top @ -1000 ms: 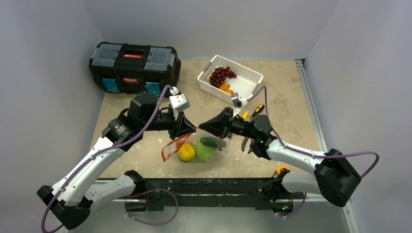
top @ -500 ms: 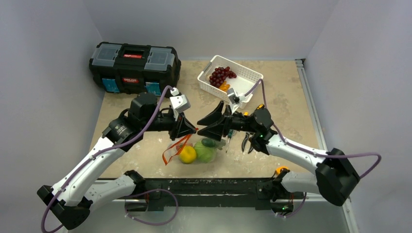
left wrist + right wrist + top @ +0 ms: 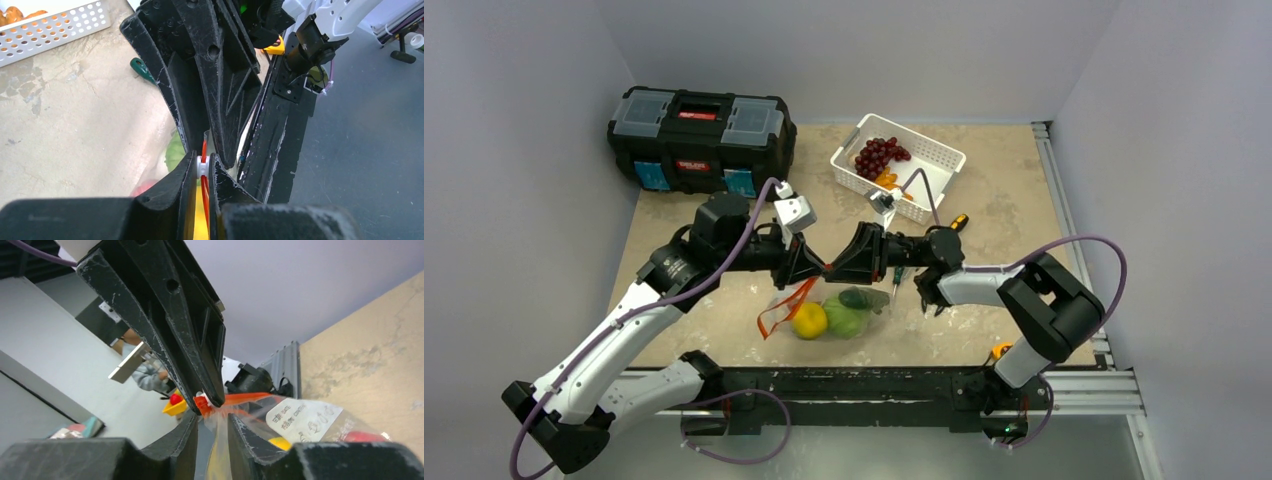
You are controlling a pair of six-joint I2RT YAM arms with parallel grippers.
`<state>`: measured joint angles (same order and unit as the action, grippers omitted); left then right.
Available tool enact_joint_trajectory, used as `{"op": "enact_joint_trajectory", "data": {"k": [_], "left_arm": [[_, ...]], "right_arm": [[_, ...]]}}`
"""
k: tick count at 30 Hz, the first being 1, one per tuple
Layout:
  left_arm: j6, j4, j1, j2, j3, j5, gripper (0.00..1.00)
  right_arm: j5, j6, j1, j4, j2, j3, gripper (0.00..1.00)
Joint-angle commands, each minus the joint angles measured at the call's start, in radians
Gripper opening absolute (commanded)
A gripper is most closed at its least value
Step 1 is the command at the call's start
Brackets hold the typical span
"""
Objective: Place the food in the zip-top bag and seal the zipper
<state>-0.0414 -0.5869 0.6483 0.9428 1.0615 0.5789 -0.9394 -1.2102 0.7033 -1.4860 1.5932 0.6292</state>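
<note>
The zip-top bag (image 3: 864, 309) hangs low over the table centre, holding a yellow citrus (image 3: 808, 319), a green cabbage (image 3: 844, 318) and a dark cucumber (image 3: 857, 298). My left gripper (image 3: 814, 266) is shut on the white slider (image 3: 202, 167) of the orange-red zipper (image 3: 204, 150). My right gripper (image 3: 836, 268) faces it tip to tip. In the right wrist view its jaws (image 3: 211, 415) stand a narrow gap apart on either side of the clear bag's end, just below the zipper (image 3: 250, 397). A loose loop of the strip (image 3: 779, 308) hangs to the left.
A black toolbox (image 3: 701, 125) stands at the back left. A white slotted basket (image 3: 939, 150) with grapes (image 3: 879, 155) is at the back centre. A screwdriver (image 3: 951, 224) and pliers (image 3: 927, 290) lie right of the bag, partly under my right arm.
My right gripper opened wide, moved left up to my left gripper, and narrowed around the bag's end. The right arm folded in. The left gripper stayed put.
</note>
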Motion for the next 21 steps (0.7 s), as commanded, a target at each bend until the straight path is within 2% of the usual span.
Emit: {"op": "enact_joint_trajectory", "data": {"k": [1,2,5,10,16,21], "left_arm": [[-0.012,0.05,0.004,-0.012,0.005,0.04,0.0],[-0.013,0.051,0.005,-0.01,0.005,0.04,0.0],[-0.014,0.052,0.004,-0.01,0.005,0.042,0.0],[-0.041,0.074,0.004,-0.014,-0.001,0.047,0.0],[-0.111,0.155,0.004,-0.02,-0.024,0.099,0.0],[-0.105,0.144,0.004,-0.013,-0.021,0.103,0.0]], "right_arm": [[0.009,-0.076,-0.012,-0.337,-0.019,-0.019,0.38],[0.023,-0.051,-0.016,-0.302,-0.04,-0.025,0.41],[0.075,0.033,-0.031,-0.15,-0.116,-0.042,0.42],[0.209,0.045,-0.045,-0.059,-0.187,-0.09,0.46],[0.322,0.033,-0.024,-0.079,-0.195,-0.111,0.45],[0.379,-0.008,0.008,-0.21,-0.136,-0.131,0.39]]}}
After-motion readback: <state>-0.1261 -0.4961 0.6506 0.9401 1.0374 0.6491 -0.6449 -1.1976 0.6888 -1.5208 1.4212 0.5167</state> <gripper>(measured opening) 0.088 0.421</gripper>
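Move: The zipper slider is in the left fingers, practically at the left hand point. From the open right fingers, which stand around the clear film at the zipper's end, the slider lies about 2 cm to the left, level in reach and height. In the bag, some 12 cm below the right hand, the yellow fruit is about 12 cm back and 4 cm left, the cabbage 11 cm back and 3 cm right, and the dark green vegetable 7 cm back and 6 cm right. Back the right gripper out from around the film by the slider: lift it nearly 5 cm, carrying it some 3 cm right and a little forward, and open the fingers wider. Let its fingers tip up and swing clockwise about 15 degrees. Keep the left fingers shut on the slider, drifting only about 1 cm up and right. ##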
